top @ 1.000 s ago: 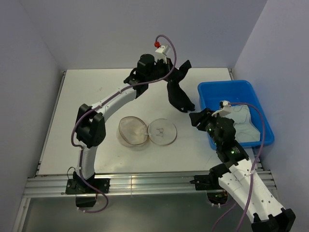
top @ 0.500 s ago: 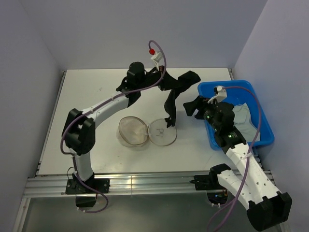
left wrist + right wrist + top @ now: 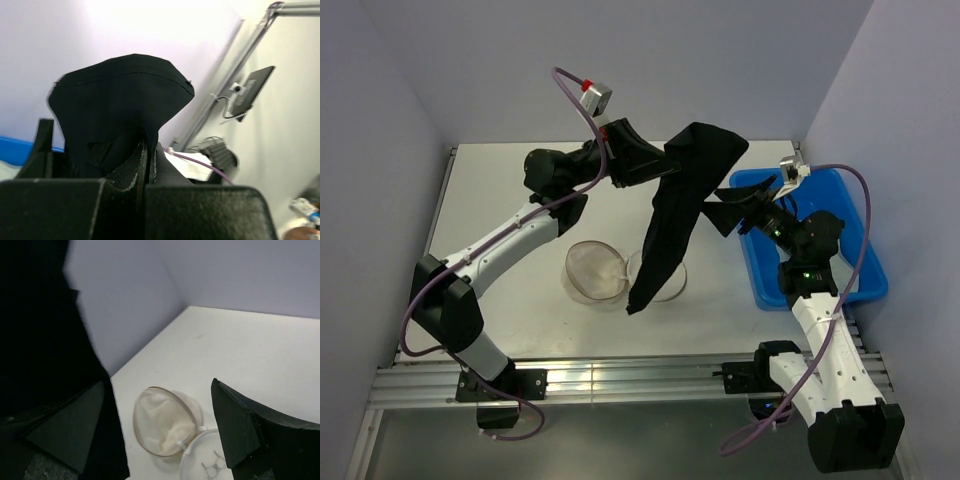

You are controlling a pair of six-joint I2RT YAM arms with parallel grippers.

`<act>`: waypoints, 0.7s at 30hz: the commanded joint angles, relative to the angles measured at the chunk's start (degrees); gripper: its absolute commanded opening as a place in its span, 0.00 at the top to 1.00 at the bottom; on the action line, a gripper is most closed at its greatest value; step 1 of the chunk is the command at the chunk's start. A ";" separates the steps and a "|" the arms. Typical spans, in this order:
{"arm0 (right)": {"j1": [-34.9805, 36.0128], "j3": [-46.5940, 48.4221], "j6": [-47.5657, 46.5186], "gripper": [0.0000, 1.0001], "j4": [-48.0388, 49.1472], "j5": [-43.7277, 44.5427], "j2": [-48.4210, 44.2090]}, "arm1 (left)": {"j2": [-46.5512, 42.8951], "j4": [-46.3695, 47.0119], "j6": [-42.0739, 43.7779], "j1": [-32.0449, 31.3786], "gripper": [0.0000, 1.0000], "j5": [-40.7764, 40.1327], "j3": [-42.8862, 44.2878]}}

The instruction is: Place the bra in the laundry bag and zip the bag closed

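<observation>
The black bra hangs in a long fold from my left gripper, which is raised high over the table and shut on the fabric's top. Its lower end dangles over the laundry bag's lid. The cream mesh laundry bag lies unzipped on the table, its mouth facing up. In the left wrist view the bra bulges above the closed jaws of the left gripper. My right gripper stands open just right of the hanging bra, holding nothing. In the right wrist view the laundry bag and lid show between its fingers, with the bra at the left.
A blue plastic bin with pale cloth inside sits at the table's right edge, under the right arm. Walls close in the table at the back and on both sides. The metal rail runs along the near edge.
The left arm has swung up and out, lifting the bra until it hangs over the bag's lid. The right gripper has opened wider and moved up towards the bra.
</observation>
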 commanded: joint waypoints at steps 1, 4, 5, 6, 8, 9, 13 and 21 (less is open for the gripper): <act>1.52 3.09 4.36 0.05 12.95 -11.31 -0.57 | -1.28 7.98 -8.09 -1.24 1.00 1.30 -1.23; 5.82 4.06 1.47 0.04 11.05 -12.55 -1.19 | -2.86 3.06 -4.67 -3.00 1.00 0.34 -1.49; 9.41 4.41 -0.72 0.04 10.42 -12.90 -1.45 | -3.56 2.09 -3.18 -3.43 1.00 0.07 -1.67; 11.18 4.41 -1.26 0.04 10.07 -12.82 -1.54 | -3.91 0.77 -2.64 -4.14 1.00 -0.11 -1.75; 14.52 3.71 -1.09 0.04 10.94 -13.60 -1.89 | -4.79 -0.12 -1.67 -4.67 1.00 -0.90 -2.02; 15.06 3.19 -0.48 0.04 11.73 -13.95 -2.16 | -5.06 -0.12 -1.58 -4.84 1.00 -1.16 -2.19; 15.33 -0.68 2.43 0.10 16.75 -13.61 -4.96 | -6.20 0.76 -2.37 -4.93 1.00 -2.04 -3.25; 15.33 -3.32 7.60 0.67 21.57 -10.10 -7.17 | -7.78 0.24 -2.29 -5.29 1.00 -2.83 -4.83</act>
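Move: About 8 cm back, 8 cm to the left and a few centimetres above the right hand hangs the middle of the black bra. On the table some 32 cm below that hand lie the laundry bag's open half, 26 cm to the left and 2 cm ahead, and its flat half, 14 cm to the left and likewise 2 cm ahead. From the left hand, which holds the bra, its middle is about 4 cm back, 1 cm right and 10 cm down. Swinging back about 12 cm, with 6 or 7 cm to the left early on and a slight rise, the right hand comes in wide open to the hanging bra, turns some 25 degrees counter-clockwise, tips its fingers upward and closes them well inward with the cloth between them. The left hand keeps its pinch on the bra and draws it back about 5 cm. ##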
